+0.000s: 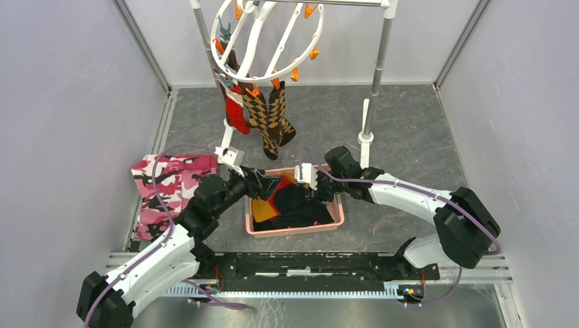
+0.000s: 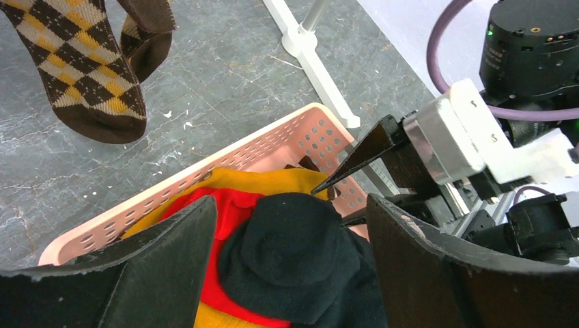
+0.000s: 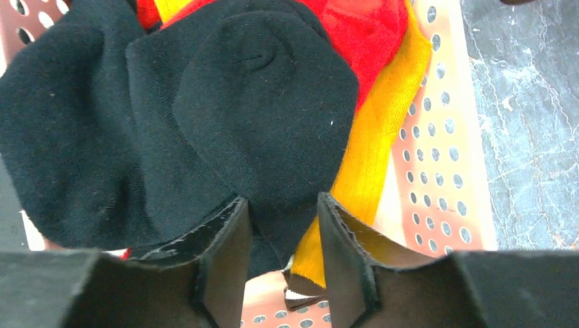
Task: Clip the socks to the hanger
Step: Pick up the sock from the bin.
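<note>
The white round hanger [image 1: 256,41] hangs at the back with orange clips. A red sock [image 1: 235,109] and two argyle socks [image 1: 270,119] hang from it. More socks lie in the pink basket [image 1: 293,231]: black [image 2: 290,260], red [image 2: 232,205] and mustard yellow [image 2: 266,181]. My left gripper [image 2: 292,201] stands wide open above the black sock, touching nothing. My right gripper [image 3: 281,198] is half closed, open still, with the edge of a black sock [image 3: 259,116] lying between its fingers [image 3: 225,253]. Only the right [image 1: 317,195] gripper reaches into the basket; the left one hovers above its left side.
A pink camouflage cloth [image 1: 167,184] lies left of the basket. The metal rack's right pole [image 1: 379,61] and white foot [image 1: 365,137] stand just behind the right gripper. White walls enclose the grey floor on three sides.
</note>
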Available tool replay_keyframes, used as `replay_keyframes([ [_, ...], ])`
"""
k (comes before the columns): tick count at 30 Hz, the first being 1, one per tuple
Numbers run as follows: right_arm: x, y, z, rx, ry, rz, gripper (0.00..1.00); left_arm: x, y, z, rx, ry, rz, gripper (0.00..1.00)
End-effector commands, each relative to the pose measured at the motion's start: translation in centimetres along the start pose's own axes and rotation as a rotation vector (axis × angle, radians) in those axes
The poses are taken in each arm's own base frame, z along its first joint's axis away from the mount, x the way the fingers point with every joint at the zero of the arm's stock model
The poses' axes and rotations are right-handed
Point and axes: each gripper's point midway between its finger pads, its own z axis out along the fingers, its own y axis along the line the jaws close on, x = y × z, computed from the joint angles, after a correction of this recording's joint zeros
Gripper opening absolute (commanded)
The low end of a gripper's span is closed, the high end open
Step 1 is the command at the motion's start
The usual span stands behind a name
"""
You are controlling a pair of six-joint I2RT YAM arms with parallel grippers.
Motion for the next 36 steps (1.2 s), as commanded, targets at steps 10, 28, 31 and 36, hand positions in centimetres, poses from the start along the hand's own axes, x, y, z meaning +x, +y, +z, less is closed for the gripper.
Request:
replay_keyframes([
  [10, -5.0, -1.0, -1.7, -0.015, -0.130, -0.027, 0.00, -1.1, -1.6, -0.4, 0.083, -0.061, -0.024, 0.86],
  [28, -10.5, -2.5, -11.4, -0.075, -0.389, -0.041, 0.00, -2.1, -8.5, -2.0, 0.513, -0.186, 0.063, 0.86],
  [31, -11.2, -2.6, -12.5, -0.057, -0.413, -0.054, 0.02, -1.8, -8.9, -1.9, 0.539, -0.189, 0.075, 0.86],
  [36, -10.9, -2.6, -12.0, -0.080, -0.413, -0.023, 0.04, -1.5, -9.0, -1.9, 0.554, -0.200, 0.091, 0.86],
])
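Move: The black sock on top of the heap lies with its middle about 5 cm to the right hand's left, 1 cm back and 2 cm below; its right end is already between the half-open fingers. The far yellow sock runs roughly 3 cm ahead, and the red sock lies some 11 cm to the left, about level fore and aft. From the left hand, the black sock is about 6 cm to its right, 2 cm back and 13 cm below. The black sock's right end is pinched as the right fingers close fully on it, then carried up about 15 cm out of the bin with a small drift to the right, the fingers tipping up some 20 degrees towards level. Meanwhile the open, empty left hand draws back, right and up, about 5 cm back, turning clockwise over the bin. ##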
